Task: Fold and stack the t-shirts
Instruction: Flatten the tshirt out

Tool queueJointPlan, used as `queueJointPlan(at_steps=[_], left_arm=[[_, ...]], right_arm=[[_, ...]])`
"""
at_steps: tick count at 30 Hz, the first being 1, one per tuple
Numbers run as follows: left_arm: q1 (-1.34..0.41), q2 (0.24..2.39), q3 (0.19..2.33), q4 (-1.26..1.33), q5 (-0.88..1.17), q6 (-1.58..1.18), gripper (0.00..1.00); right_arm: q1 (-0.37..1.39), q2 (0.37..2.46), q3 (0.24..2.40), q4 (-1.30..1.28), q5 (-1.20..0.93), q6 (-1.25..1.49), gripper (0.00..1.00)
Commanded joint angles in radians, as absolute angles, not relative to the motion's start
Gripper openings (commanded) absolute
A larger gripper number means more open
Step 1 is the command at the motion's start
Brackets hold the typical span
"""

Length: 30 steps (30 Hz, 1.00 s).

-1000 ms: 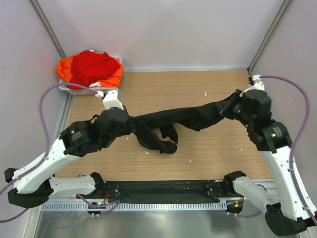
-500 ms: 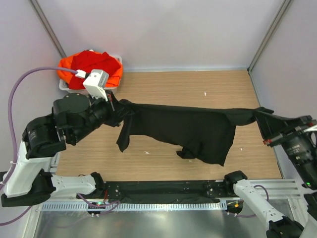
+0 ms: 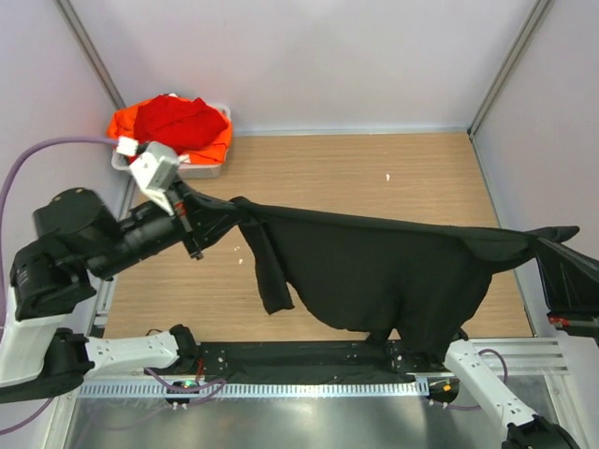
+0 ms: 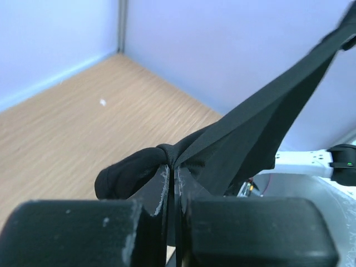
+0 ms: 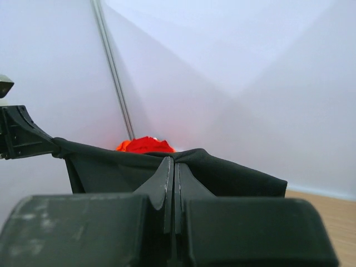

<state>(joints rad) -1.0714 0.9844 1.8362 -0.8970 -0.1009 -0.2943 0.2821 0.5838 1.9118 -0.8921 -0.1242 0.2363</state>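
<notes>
The black t-shirt (image 3: 374, 267) hangs stretched in the air above the wooden table (image 3: 318, 168). One corner is held at each side and its body sags toward the near edge. My left gripper (image 3: 197, 220) is shut on the shirt's left corner; in the left wrist view the black cloth (image 4: 250, 128) bunches at the closed left gripper (image 4: 173, 169). My right gripper (image 3: 550, 248) is shut on the right corner, and the taut cloth (image 5: 111, 167) runs from the right gripper (image 5: 173, 164). The red t-shirt (image 3: 178, 120) lies on the orange t-shirt (image 3: 213, 150) at the back left.
A white tub (image 3: 201, 170) in the back left corner holds the red and orange shirts. Grey walls with metal posts (image 3: 89, 47) enclose the table on three sides. A black rail (image 3: 309, 360) runs along the near edge. A white speck (image 3: 387, 176) lies on the wood.
Both arms have risen and spread apart. The black shirt went from a bunched strip low over the table to a wide sheet stretched in the air, nearer the front edge.
</notes>
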Motion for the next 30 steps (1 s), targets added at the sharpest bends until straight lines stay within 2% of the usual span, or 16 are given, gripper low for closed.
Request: queueJointPlan(at_steps=[1,6,11,14,16,18,19,20,21,22,23,24,25,26,27,30], left_arm=[[-1.063,0.902,1.822,-0.723,-0.069,-0.169,0.0],[-1.063,1.037,1.984,-0.837,-0.032,-0.196,0.0],[-1.063,1.25,2.19,-1.037,-0.34,-0.181,0.0],[-0.978,1.432,2.281,-1.135,-0.417,-0.196,0.0],[-0.864,1.557,2.272,-1.176,-0.321,-0.279,0.0],[-0.659,1.668,2.16,-1.136,-0.152,-0.331,0.03],[-0.594,1.722,2.114,-1.106,-0.12,-0.362,0.14],[-0.469,1.78,2.1,-1.091,-0.112,-0.403,0.47],[-0.409,1.852,2.158,-1.153,-0.031,-0.446,0.61],[-0.361,2.016,2.222,-1.201,0.033,-0.49,0.7],[-0.329,2.063,2.274,-1.233,0.052,-0.495,0.85],[-0.337,2.091,2.333,-1.255,0.008,-0.492,0.93],[-0.354,2.068,2.324,-1.244,-0.024,-0.486,0.99],[-0.391,2.031,2.291,-1.217,-0.041,-0.477,1.0],[-0.408,1.992,2.19,-1.13,-0.051,-0.471,1.0],[-0.44,1.846,2.031,-1.014,-0.049,-0.475,1.0]], right_arm=[[0.272,0.609,1.994,-0.773,-0.037,0.189,0.01],[0.183,0.793,2.153,-0.889,-0.02,0.268,0.02],[0.084,1.05,2.407,-1.113,0.096,0.351,0.02],[0.084,1.201,2.248,-1.166,0.172,0.397,0.01],[0.084,1.326,2.083,-1.128,0.154,0.422,0.01],[0.086,1.452,2.025,-1.1,0.141,0.422,0.01],[0.086,1.597,2.025,-1.088,0.168,0.416,0.09],[0.081,1.677,2.04,-1.069,0.175,0.41,0.51],[0.078,1.771,2.095,-1.113,0.182,0.402,0.9],[0.08,1.898,2.307,-1.174,0.19,0.387,1.0],[0.08,2.092,2.439,-1.251,0.186,0.384,1.0],[0.086,2.171,2.554,-1.366,0.181,0.377,1.0],[0.092,2.21,2.698,-1.4,0.189,0.371,1.0],[0.098,2.204,2.706,-1.414,0.196,0.362,1.0],[0.106,2.162,2.668,-1.366,0.201,0.359,1.0],[0.103,1.89,2.253,-1.103,0.192,0.376,1.0]])
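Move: I hold the black t-shirt stretched between both closed hands, high over the near side. My left hand's landing place on the far half of the table is about 30 cm ahead, 5 cm left and 50 cm below; the bin of red and orange shirts stands some 40 cm ahead, 20 cm left. From my right hand, its landing place is roughly 43 cm ahead, 8 cm left, 57 cm down, with a white scrap right beside it. I lift both hands another 6 cm or so, then fling the t-shirt forward and down onto the table, my left hand ending some 32 cm farther out and my right almost 50. On the way down my wrists tip until the fingers point at the table, and both grippers let the cloth go and spread wide; both hands ease back about 3 cm at the very end. ##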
